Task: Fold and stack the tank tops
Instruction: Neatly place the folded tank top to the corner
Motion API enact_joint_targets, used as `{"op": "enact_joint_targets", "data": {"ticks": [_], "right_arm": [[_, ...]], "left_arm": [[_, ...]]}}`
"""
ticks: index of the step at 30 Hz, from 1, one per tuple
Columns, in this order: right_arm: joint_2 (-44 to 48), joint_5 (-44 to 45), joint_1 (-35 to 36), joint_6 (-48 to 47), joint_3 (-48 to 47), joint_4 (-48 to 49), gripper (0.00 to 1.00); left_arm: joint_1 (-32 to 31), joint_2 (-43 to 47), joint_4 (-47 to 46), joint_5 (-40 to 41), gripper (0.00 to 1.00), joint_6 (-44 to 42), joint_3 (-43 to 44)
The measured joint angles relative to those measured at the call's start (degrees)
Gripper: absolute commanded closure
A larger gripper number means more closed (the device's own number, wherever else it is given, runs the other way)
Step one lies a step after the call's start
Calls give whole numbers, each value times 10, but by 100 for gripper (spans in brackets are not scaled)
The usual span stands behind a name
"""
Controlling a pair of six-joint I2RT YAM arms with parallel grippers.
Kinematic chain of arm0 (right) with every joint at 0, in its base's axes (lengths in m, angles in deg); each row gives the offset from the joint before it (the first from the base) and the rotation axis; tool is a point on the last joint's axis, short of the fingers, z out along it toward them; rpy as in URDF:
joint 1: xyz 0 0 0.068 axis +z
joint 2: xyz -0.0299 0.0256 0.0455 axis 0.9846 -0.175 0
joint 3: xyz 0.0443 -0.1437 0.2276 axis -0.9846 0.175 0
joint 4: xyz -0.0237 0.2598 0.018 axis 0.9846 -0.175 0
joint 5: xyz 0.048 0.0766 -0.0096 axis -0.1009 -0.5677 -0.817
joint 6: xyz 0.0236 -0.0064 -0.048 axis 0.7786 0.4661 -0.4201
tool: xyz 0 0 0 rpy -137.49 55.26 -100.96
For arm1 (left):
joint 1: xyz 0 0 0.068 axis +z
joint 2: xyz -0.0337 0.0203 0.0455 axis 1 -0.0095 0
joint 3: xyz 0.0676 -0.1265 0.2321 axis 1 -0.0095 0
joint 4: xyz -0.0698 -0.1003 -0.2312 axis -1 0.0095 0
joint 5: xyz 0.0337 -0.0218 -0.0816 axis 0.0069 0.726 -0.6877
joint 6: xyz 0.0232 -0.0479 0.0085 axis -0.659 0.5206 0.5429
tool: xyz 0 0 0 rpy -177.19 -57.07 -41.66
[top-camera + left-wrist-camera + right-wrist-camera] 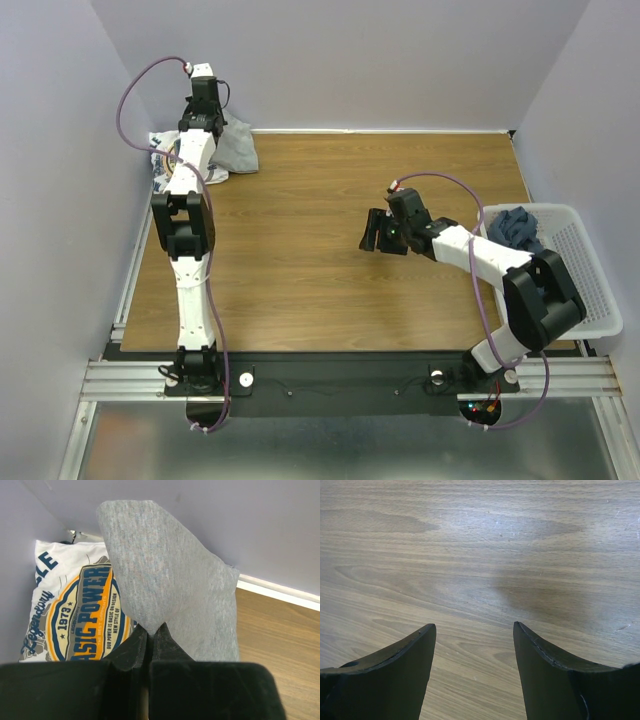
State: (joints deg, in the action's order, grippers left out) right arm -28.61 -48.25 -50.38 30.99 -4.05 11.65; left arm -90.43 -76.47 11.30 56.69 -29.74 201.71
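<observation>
My left gripper (151,629) is shut on the light heather grey tank top (170,585) and holds a fold of it up at the table's far left corner. In the top view the grey tank top (238,148) hangs beside the left arm. Under it lies the white tank top with the blue-and-orange round logo (75,610), folded flat against the wall; it also shows in the top view (162,160). My right gripper (382,232) is open and empty over bare wood at centre right; its fingertips (427,632) frame only the table. A dark slate-blue tank top (516,228) lies crumpled in the basket.
A white plastic mesh basket (590,280) stands at the table's right edge. Grey walls close in the back and both sides. The wooden table (300,250) spreads between the two arms.
</observation>
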Motion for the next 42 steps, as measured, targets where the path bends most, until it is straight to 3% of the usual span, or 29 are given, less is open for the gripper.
{"op": "enact_joint_targets", "data": {"ticks": [24, 42], "right_arm": [[-4, 0, 0, 0, 0, 0, 31], [-4, 1, 0, 0, 0, 0, 31]], "left_arm": [[118, 0, -9, -59, 100, 43, -19], [128, -20, -13, -26, 99, 79, -48]]}}
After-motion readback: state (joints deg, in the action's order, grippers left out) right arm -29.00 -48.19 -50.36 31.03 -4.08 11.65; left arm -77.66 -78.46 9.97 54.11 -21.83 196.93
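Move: To the left hand's left, by about 8 cm, and some 4 cm nearer the base lies the white printed tank top, roughly 20 cm below the fingers, which already hold the folded gray tank top by its edge. The far left corner of the table is about 20 cm to this hand's left and 4 cm farther out. From the idle right hand the white printed top lies some 32 cm ahead, 47 cm left and a little lower. Swinging the pinched gray tank top sideways across the white printed one, the left hand goes about 14 cm left towards the side wall, nearly level at first, then sinks some 6 cm over the far left corner area. The wrist turns roughly 15 degrees counter-clockwise with its left side dipping slightly; the shut fingers keep their hold. ##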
